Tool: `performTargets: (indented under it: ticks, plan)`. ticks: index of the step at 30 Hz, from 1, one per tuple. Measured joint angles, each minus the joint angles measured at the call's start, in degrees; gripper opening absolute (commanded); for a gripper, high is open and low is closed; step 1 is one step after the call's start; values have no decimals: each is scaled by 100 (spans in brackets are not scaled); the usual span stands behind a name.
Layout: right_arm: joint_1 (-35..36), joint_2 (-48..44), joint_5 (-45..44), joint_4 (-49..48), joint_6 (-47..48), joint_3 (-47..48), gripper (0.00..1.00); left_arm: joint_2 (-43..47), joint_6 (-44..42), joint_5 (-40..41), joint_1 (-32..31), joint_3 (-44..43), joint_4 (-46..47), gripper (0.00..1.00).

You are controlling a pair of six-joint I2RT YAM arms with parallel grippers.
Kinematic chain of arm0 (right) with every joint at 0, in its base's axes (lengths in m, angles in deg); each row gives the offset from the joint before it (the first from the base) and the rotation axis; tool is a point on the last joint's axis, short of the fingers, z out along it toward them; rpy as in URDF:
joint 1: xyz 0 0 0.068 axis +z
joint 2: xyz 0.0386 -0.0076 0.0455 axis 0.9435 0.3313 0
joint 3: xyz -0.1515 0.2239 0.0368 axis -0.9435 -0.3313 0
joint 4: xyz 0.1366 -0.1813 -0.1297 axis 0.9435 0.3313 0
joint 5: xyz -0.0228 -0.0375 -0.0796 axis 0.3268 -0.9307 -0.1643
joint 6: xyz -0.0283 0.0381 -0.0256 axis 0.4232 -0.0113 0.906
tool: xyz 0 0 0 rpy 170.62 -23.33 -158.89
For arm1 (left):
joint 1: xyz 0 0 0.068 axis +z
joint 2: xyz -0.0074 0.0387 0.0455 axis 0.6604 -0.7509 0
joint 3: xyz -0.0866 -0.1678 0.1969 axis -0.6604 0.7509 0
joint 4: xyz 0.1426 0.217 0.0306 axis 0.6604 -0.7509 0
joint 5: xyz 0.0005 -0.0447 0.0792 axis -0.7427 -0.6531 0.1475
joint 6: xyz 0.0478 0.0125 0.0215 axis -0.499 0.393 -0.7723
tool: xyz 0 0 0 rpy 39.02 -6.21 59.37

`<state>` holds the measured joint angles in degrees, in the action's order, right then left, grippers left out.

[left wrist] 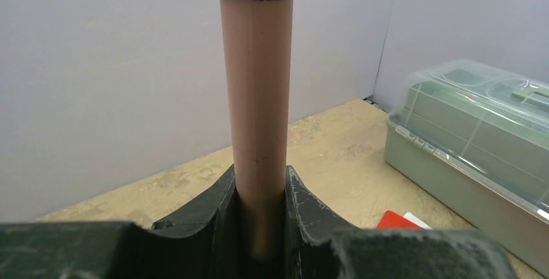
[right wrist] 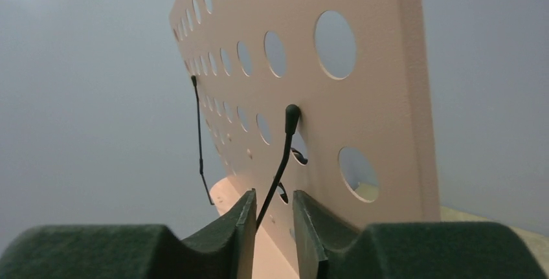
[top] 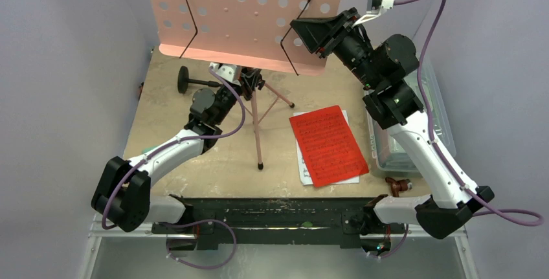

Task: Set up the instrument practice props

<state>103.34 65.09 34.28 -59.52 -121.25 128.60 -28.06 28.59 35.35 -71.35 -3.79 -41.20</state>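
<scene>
The pink perforated music stand [top: 246,13] stands on its tripod at the back of the table. My left gripper [top: 248,83] [left wrist: 259,185] is shut on its pink pole [left wrist: 256,98] just below a black collar. My right gripper [top: 301,30] [right wrist: 272,204] is raised at the desk's right side, open. The right black wire page holder [top: 294,39] [right wrist: 281,156] runs through the narrow gap between its jaws, close against the left finger. A red sheet-music page [top: 329,143] lies flat over a white page [top: 303,170] on the table. The small black round-base stand [top: 188,79] lies on its side at back left.
A clear lidded box [top: 404,146] [left wrist: 472,136] sits at the right edge, partly under my right arm. A second wire holder [top: 189,20] [right wrist: 199,136] crosses the desk's left half. The tripod legs [top: 259,143] splay toward the table's middle. A small reddish object [top: 398,185] lies near the right base.
</scene>
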Motion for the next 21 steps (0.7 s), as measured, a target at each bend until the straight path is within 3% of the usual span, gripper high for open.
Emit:
performTargets:
  ticks: [8,15,21]
  plan:
    - [26,-352,-260,590,433,17,64,-20,7,35,0,-24,-7,0]
    - [15,-1443,-669,1119,1298,-254,82,-22,33,28,0,-33,-24,1]
    - [-2,-2575,-1504,1121,1515,-1451,87,-22,107,33,0,-44,-42,29]
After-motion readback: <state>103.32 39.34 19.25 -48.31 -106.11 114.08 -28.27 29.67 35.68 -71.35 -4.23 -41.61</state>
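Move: The right hand's just-parted fingers stand around the music stand's right page holder, practically at the hand point. The perforated pink desk's middle lies about 12 cm left of this hand, 4 cm ahead and level in height. On the table, the red sheet music is roughly 15 cm right, 4 cm back and 57 cm below. From the left hand, gripping the pole, that holder is some 11 cm right, 5 cm back and 22 cm above. Right and back, away from the desk, the right hand draws off about 13 cm: its fingers, already parting, spread wide almost in place first, clearing the page holder, then it sweeps off, rising slightly before dipping towards the end. The wrist swings some 20 degrees clockwise. The left hand stays put and keeps its grip on the stand's pole. ##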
